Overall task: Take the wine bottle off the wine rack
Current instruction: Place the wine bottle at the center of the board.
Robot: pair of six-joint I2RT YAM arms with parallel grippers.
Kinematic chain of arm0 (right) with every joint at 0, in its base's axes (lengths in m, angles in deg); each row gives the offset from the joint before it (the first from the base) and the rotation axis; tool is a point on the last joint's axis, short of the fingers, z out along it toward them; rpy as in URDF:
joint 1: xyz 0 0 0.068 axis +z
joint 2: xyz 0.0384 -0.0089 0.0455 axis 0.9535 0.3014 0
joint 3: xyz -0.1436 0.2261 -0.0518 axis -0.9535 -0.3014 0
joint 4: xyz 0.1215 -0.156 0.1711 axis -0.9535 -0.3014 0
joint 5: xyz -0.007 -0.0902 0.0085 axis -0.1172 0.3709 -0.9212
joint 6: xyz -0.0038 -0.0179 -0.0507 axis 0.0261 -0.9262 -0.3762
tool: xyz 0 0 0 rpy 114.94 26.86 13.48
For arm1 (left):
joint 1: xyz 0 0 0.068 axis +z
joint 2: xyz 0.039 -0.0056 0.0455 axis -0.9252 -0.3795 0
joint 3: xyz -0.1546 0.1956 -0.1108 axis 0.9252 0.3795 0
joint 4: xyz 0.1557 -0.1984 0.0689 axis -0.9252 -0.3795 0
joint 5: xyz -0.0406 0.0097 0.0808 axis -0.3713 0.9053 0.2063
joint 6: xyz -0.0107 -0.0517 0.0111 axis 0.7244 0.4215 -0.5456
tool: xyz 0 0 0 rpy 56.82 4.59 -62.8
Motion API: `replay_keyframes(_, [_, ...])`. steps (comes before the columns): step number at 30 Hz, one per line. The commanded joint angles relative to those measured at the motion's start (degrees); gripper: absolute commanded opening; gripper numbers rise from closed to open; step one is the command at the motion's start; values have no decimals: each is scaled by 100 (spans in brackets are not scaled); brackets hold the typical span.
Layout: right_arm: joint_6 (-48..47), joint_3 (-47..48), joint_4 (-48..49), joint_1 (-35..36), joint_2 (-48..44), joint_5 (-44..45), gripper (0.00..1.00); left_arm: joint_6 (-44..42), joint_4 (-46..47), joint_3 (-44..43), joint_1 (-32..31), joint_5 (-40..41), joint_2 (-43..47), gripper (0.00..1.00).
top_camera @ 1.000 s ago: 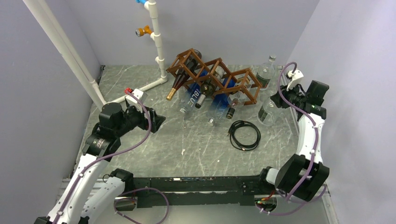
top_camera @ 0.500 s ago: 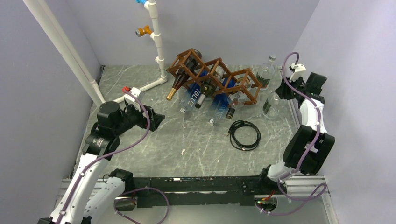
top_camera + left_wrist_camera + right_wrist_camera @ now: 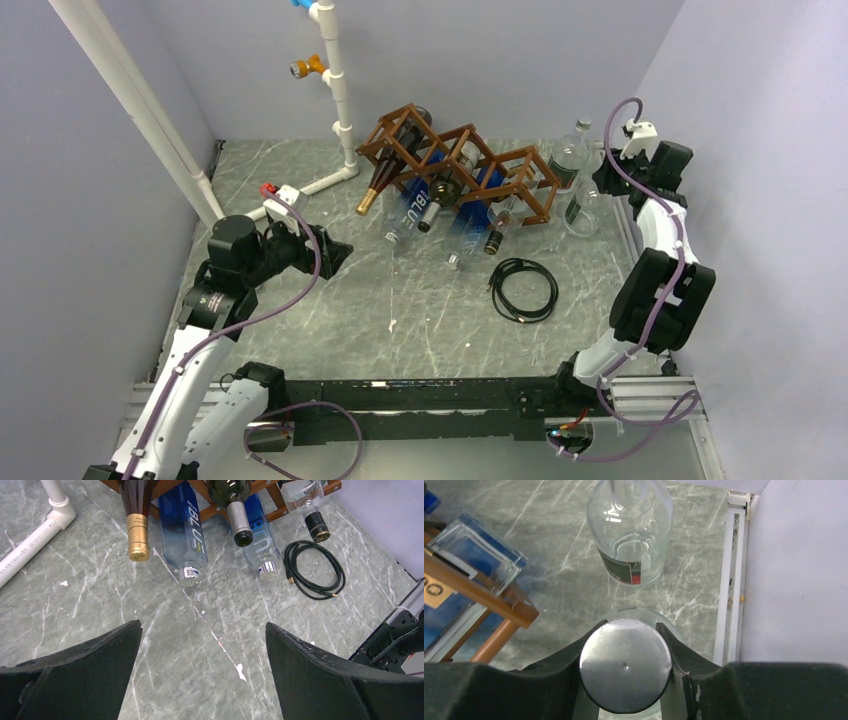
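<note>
The brown wooden wine rack (image 3: 462, 165) stands at the back middle, with several bottles lying in its cells, necks toward me. Among them are a dark wine bottle with gold foil (image 3: 137, 527) and a blue bottle (image 3: 184, 532). My right gripper (image 3: 600, 190) is shut on the silver cap (image 3: 625, 672) of a clear glass bottle (image 3: 580, 212), holding it upright just right of the rack's right end (image 3: 499, 607). My left gripper (image 3: 202, 635) is open and empty over bare tabletop in front of the rack's left part (image 3: 335, 255).
A second clear bottle with a green and red label (image 3: 630, 535) stands just beyond the held one, near the right wall rail (image 3: 731, 575). A coiled black cable (image 3: 523, 288) lies in front of the rack. White pipes (image 3: 335, 90) rise at the back left.
My right arm has carried the clear bottle a little further back toward the wall, still beside the rack's right end. The left arm has barely moved.
</note>
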Motion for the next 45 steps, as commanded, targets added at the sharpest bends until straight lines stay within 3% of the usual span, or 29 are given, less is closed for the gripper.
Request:
replay_keyframes(1, [238,765,1277,140,-1,116,0,41,257,26,63,-161,-25,100])
replay_keyframes(45, [411,1897,1266,404,1221,258,0,87,294,44,207,-255,-96,99])
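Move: The clear bottle hanging in the right hand by its cap is headed for the clear standing bottle, which is about 16 cm ahead of that hand, 3 cm to its left, its middle some 10 cm lower. The wine rack's right end lies about 13 cm left and 3 cm ahead, 13 cm lower; the side rail runs level with the hand, 10 cm to its right, at table height. From the left hand the standing bottle is roughly 37 cm ahead and 60 cm right, 17 cm below. The held bottle, pinched at its cap and kept upright, is carried by the right hand about 7 cm forward, past the rack's right end and towards the standing bottle. The travel starts briskly and soon slows to a creep, almost level, with next to no wrist turn and the fingers keeping their grip. ##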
